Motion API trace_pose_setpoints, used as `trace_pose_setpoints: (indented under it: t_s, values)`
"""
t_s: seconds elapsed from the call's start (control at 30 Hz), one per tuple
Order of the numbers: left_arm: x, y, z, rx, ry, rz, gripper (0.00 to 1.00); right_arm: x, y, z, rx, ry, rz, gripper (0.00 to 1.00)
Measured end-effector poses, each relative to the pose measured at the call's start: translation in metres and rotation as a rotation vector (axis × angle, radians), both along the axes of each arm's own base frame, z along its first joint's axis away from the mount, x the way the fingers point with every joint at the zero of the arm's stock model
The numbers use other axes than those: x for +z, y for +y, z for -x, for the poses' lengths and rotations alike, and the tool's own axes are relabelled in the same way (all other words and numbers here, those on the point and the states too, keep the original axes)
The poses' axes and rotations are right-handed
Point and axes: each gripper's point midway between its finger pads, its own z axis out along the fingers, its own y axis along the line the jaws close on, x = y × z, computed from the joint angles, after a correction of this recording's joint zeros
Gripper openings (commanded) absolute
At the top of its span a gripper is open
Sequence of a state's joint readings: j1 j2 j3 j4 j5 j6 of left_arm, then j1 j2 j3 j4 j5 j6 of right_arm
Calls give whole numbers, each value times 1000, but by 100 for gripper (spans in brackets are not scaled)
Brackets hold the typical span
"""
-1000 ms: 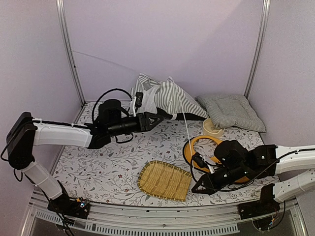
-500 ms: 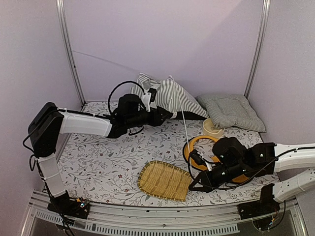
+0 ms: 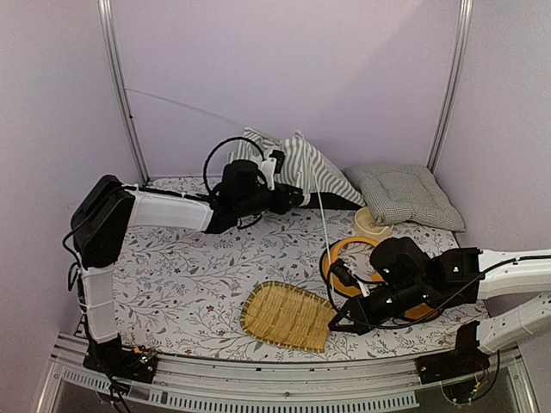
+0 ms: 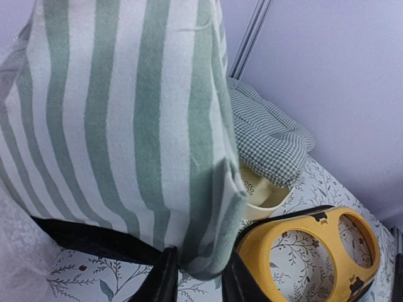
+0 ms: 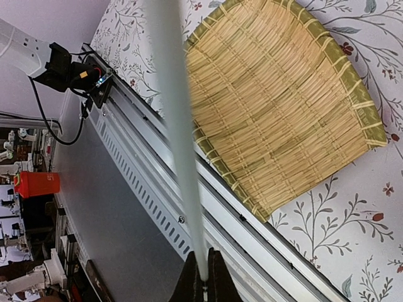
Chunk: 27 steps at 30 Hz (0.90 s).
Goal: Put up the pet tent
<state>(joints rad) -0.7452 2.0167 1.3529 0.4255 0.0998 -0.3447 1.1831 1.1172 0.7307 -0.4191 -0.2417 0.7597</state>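
Note:
The pet tent (image 3: 303,168) lies collapsed at the back of the table as a heap of grey-green and white striped fabric (image 4: 126,126). My left gripper (image 3: 295,199) reaches its lower front edge. In the left wrist view a fold of the striped cloth fills the gap of the left gripper (image 4: 200,280), touching both fingers. A thin white pole (image 3: 325,231) runs from the tent down to my right gripper (image 3: 335,324), near the front of the table. The right gripper (image 5: 203,280) is shut on the pole (image 5: 176,126).
A woven bamboo tray (image 3: 287,315) lies front centre, right beside the right gripper. A yellow two-hole bowl stand (image 3: 343,251) and a cream bowl (image 3: 372,222) sit right of centre. A checked cushion (image 3: 403,194) lies back right. Metal frame posts (image 3: 120,86) stand at the back corners.
The left arm has stretched further right to the tent's lower edge and its jaws have narrowed onto the fabric fold. The right gripper has shifted slightly left with the pole.

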Motion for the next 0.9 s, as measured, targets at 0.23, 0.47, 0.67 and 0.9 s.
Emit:
trace_pose_setpoints:
  t_s: [0.23, 0.47, 0.67, 0.9]
  values:
    - [-8, 8, 1, 28, -10, -19, 0, 7, 6, -3, 2, -4, -16, 0]
    - [8, 31, 41, 42, -70, -53, 0, 2, 25, -1, 51, 21, -45, 0]
    - [16, 36, 97, 23, -123, -83, 0, 6, 48, 1, 98, 42, -97, 0]
    - [-3, 66, 122, 84, -116, -123, 0, 23, 70, -1, 141, 43, -178, 0]
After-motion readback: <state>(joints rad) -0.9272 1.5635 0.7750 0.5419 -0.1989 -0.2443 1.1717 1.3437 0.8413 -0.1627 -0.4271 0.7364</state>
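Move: The pet tent's hanging striped edge is already between the left fingertips, practically at the hand, some 17 cm above the table. From this hand the yellow feeder lies about 11 cm back and 24 cm right, the cream bowl 10 cm ahead and 24 cm right. The right hand, holding the white cord, has the woven mat 10 cm ahead and 8 cm left, well below, and that tent edge some 34 cm ahead and 5 cm left. The left fingers shut on the hanging tent edge and pinch the striped cloth, then pull it back towards the robot, some 12 cm, and about 7 cm to the left. The right hand keeps its shut grip on the white cord and carries it about 7 cm left, rising slightly near the end, over the woven mat, rolling some 10 degrees. ##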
